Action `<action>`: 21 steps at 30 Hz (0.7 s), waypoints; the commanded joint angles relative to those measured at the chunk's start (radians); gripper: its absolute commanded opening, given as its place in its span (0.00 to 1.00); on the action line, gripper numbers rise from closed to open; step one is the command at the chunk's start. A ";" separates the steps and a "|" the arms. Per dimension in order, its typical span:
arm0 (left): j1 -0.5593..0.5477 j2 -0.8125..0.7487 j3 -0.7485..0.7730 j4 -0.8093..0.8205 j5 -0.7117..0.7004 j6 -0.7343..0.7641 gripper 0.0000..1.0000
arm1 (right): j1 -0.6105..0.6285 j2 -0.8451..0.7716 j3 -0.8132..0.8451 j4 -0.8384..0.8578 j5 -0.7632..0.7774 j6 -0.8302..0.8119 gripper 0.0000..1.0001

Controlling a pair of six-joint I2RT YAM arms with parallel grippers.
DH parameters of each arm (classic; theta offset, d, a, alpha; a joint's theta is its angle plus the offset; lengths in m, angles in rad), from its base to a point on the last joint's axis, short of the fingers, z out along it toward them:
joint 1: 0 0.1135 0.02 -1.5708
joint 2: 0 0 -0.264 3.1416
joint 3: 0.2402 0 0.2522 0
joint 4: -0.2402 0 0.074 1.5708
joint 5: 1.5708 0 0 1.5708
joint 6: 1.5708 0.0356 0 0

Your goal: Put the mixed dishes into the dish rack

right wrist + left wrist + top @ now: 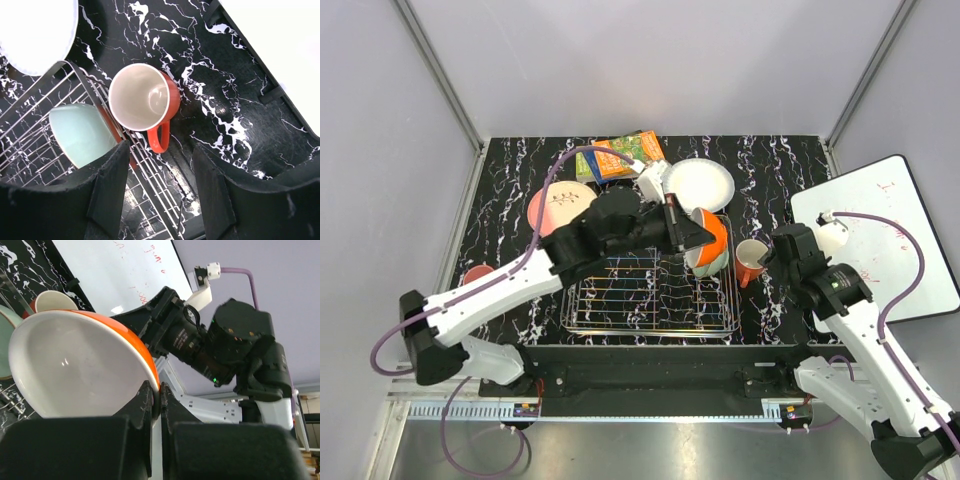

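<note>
My left gripper point(700, 238) is shut on the rim of the orange bowl with a white inside point(718, 238), holding it tilted over the right end of the silver wire dish rack point(620, 298). In the left wrist view the fingers point(145, 400) pinch the bowl's rim point(75, 365). The pale green bowl point(708, 266) leans in the rack beside it. The orange-red mug point(752, 260) stands upright just right of the rack. My right gripper point(782, 250) is open above the mug point(145, 97), empty point(160, 185). The white plate point(700, 183), pink-and-cream plate point(560, 205) and pink cup point(477, 273) sit on the table.
Colourful books point(620, 155) lie at the back beside the white plate. A whiteboard point(875, 235) lies at the table's right edge. The rack's right wall point(105, 107) runs between the green bowl point(82, 135) and the mug. Grey walls enclose the table.
</note>
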 commanded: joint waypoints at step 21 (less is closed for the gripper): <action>-0.203 0.086 -0.172 0.110 -0.375 -0.482 0.00 | -0.004 0.052 0.059 0.003 -0.023 0.027 0.61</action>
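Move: In the dish rack's right part, the open space just on the base side of the standing green bowl lies about 5 cm right of the left hand and 22 cm below it, level with it fore and aft. The left hand holds the orange bowl by its rim. From that hand the green bowl is some 8 cm ahead, 4 cm right; the orange mug 8 cm ahead, 14 cm right, both well below. From the right hand the space is about 15 cm left, 2 cm back and 8 cm down. Carrying the orange bowl by its pinched rim, the left arm first slips about 4 cm to its right while starting to sink, then goes mostly straight down, some 7.5 cm in all, towards the rack space in front of the green bowl. The wrist turns some 15 degrees on the way, swinging counter-clockwise and tipping slightly, and the fingers keep their hold. ##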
